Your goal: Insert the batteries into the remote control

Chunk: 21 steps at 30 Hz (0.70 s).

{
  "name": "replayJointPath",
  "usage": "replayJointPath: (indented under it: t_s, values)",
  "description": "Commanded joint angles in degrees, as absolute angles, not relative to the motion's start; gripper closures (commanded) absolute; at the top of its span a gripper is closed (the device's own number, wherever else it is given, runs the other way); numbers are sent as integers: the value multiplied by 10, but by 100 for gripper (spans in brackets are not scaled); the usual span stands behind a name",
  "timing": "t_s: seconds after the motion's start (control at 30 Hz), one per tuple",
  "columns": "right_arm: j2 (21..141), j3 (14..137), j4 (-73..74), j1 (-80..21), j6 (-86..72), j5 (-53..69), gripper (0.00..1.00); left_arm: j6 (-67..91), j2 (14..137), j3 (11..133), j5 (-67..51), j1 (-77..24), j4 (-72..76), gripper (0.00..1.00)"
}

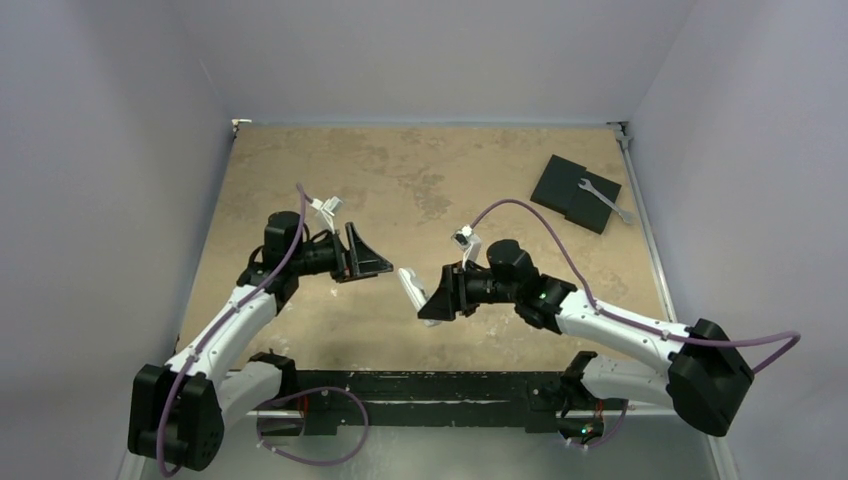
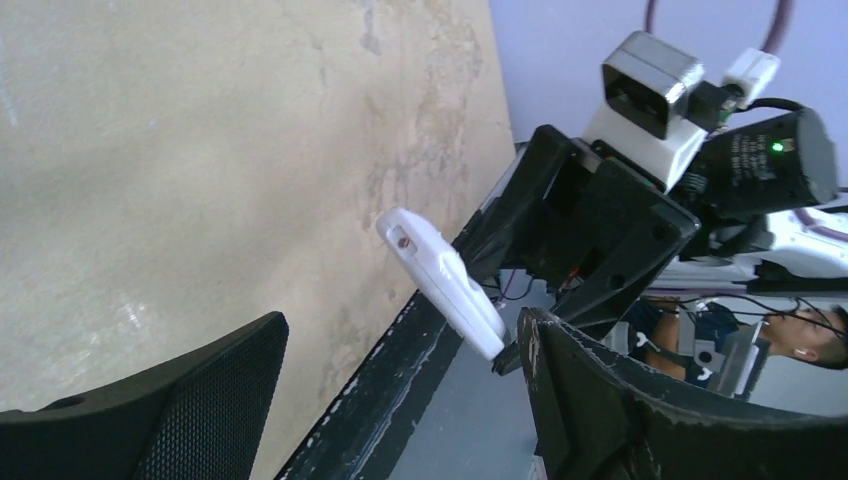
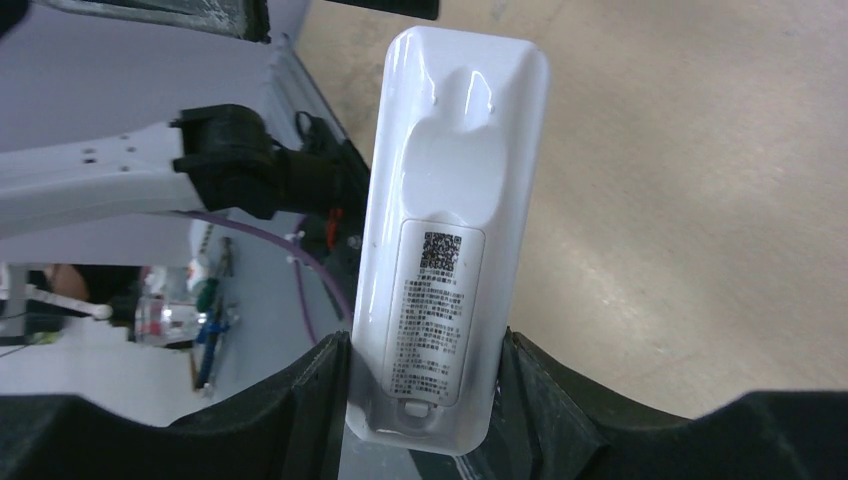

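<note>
The white remote control (image 3: 450, 230) stands up out of my right gripper (image 3: 425, 400), which is shut on its lower end. Its back, with a printed label and a square code, faces the right wrist camera. From above, the remote control (image 1: 411, 287) hangs over the table's near middle, with the right gripper (image 1: 434, 300) just to its right. My left gripper (image 1: 375, 256) is a short gap to the remote's left, open and empty. In the left wrist view the remote control (image 2: 440, 285) slants beyond the left gripper (image 2: 400, 400), whose wide-apart jaws hold nothing. The batteries are out of view.
A black flat square pad (image 1: 575, 192) lies at the far right of the table with a silver wrench (image 1: 605, 200) on it. Grey walls close in the table on three sides. A black rail (image 1: 420, 385) runs along the near edge between the arm bases.
</note>
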State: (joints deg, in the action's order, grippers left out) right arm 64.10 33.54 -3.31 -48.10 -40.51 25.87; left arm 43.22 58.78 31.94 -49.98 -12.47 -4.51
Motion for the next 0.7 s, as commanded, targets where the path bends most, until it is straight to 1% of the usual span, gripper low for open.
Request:
replayJointPath:
  t_s: [0.0,0.13,0.47,0.67]
  values:
    - [629,317,-184,-471,-483,354,100,487,567,311,-542,-128,52,14]
    - [638,297,-276,-469,-539,365,100,507,564,307,-551,-130,72,14]
    - [687,235,-540,-469,-694,361,100,596,546,285,-567,-133,176,15]
    - [705,231,-585,-469,-708,345,100,638,538,271,-569,-138,224,16]
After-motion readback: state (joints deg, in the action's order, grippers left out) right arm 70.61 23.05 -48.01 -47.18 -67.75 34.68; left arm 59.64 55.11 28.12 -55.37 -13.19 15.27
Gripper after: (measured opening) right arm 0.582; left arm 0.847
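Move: The remote control is already in my right fingers, held near one end. Its middle lies about 7 cm to the right of my empty left hand and 6 cm nearer my base, at roughly the same height. From my right hand, the remote's middle is some 3 cm ahead, 3 cm left and 3 cm up. My open left fingers, where the remote is headed, are about 7 cm ahead, 9 cm left and 2 cm above that hand. I raise the remote about 6 cm with my right hand while easing it left towards my left gripper, and swing those fingers up some 30 degrees from their downward slant to about level, never loosening the grip. My left hand climbs about 5 cm alongside, edging slightly right towards the remote and tipping its wide-open fingers upward a little. ##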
